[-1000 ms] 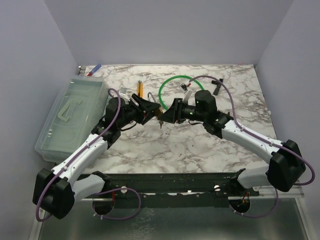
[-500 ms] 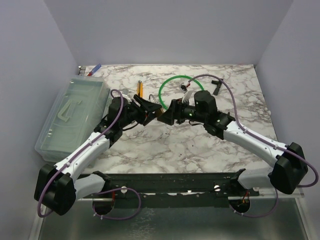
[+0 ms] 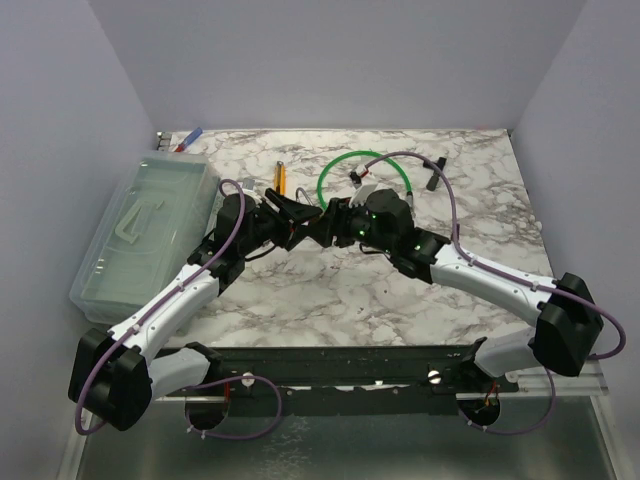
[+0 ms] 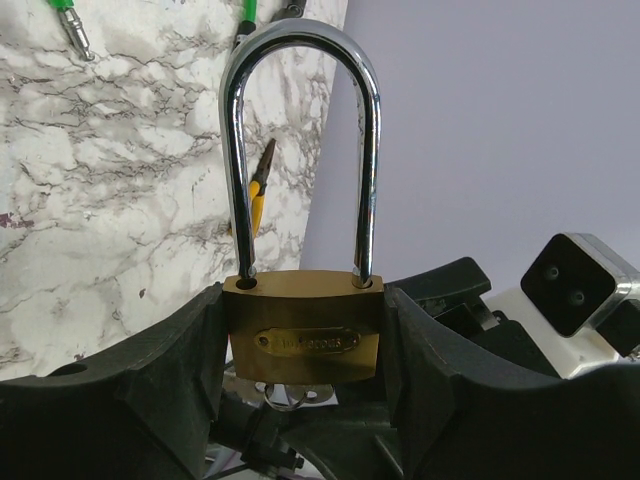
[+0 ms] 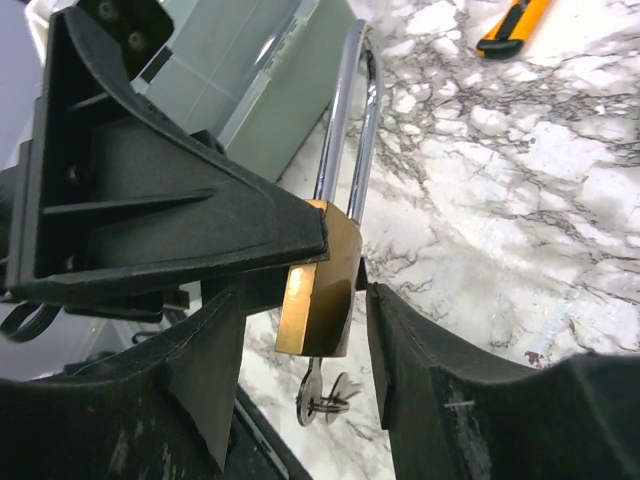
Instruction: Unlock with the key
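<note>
My left gripper (image 4: 303, 300) is shut on the brass body of a padlock (image 4: 303, 325), one finger on each side. The chrome shackle (image 4: 300, 45) stands upward from it. The small silvery key (image 5: 310, 395) sticks in the bottom of the padlock (image 5: 320, 290), and a ring with a second key hangs from it. My right gripper (image 5: 305, 300) is open, its fingers (image 5: 410, 370) either side of the padlock's lower end and key, touching neither. From above, the left gripper (image 3: 300, 222) and right gripper (image 3: 325, 225) meet at the table's middle.
A clear plastic box (image 3: 140, 235) lies along the left edge. Behind the grippers lie a green cable loop (image 3: 335, 170), a yellow-handled tool (image 3: 280, 178) and a black T-shaped tool (image 3: 435, 172). A small red and blue item (image 3: 187, 140) sits at the back left corner.
My right gripper has moved left up to the left gripper, and its jaws stand wider than a second ago. The left gripper has kept hold of the padlock, shifting only slightly.
</note>
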Robot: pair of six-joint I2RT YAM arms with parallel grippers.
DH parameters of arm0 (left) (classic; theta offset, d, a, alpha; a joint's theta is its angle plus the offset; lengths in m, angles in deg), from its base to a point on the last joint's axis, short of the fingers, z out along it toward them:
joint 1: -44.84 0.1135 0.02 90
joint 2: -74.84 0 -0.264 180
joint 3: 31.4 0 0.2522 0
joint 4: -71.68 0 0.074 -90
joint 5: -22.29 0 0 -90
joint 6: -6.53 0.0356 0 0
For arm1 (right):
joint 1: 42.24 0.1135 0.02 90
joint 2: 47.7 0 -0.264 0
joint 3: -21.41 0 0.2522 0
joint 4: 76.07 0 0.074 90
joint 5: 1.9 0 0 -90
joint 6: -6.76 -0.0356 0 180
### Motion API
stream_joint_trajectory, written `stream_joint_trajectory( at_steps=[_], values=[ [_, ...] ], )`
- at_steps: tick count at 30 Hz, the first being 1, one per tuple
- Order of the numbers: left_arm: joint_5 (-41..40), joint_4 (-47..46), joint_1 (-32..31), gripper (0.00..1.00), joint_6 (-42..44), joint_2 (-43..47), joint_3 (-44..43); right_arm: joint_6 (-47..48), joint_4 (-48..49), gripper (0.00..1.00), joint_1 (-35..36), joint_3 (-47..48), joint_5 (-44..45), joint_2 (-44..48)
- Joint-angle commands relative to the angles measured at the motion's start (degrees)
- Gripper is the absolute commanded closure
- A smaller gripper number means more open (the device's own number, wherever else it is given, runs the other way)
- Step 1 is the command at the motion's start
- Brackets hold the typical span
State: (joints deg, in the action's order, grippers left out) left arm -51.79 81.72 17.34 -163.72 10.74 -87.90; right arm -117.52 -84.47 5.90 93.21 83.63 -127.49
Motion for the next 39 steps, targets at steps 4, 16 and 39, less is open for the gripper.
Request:
stream_joint_trajectory(
  at_steps=[4, 16, 39],
  values=[
    [-1.5, -3.3, -0.1, 1.00, -2.9, 1.1, -2.6, -1.5, 6.2, 0.52, 3.0, 0.1, 14.8, -2.1],
    [-2.0, -3.3, 0.0, 1.00, -2.8, 1.2, -2.3, -2.1, 8.1, 0.94, 3.8, -0.5, 18.8, -3.4],
    [-0.6, -4.3, 0.1, 0.04, 11.0, 12.5, 1.9, -1.7, 6.5, 1.00, 3.8, -5.3, 0.2, 12.6]
  ],
)
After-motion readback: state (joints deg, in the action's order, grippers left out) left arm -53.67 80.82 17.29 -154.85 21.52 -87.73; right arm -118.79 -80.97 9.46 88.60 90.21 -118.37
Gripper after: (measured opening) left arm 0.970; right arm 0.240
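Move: The brass padlock is still pinched between the left fingertips, right at that hand, its shackle pointing ahead and left. From the right hand it sits some 2 cm ahead and 1 cm left, about level; the key at its bottom is about 1 cm back and 1 cm right of that hand. Down on the table, roughly 18 cm below the right hand, the green cable ring lies some 22 cm ahead and 10 cm right, the yellow cutter about 24 cm ahead and 9 cm left. Forward by about 3 cm, turning some 10 degrees clockwise, the right hand slides its open fingers over the padlock body and closes on its sides while the left keeps its grip. Then the left fingers spread wide and that hand rises about 6 cm, tipping upward; the right, gripping the padlock, draws back about 5 cm towards the base and rises too. ##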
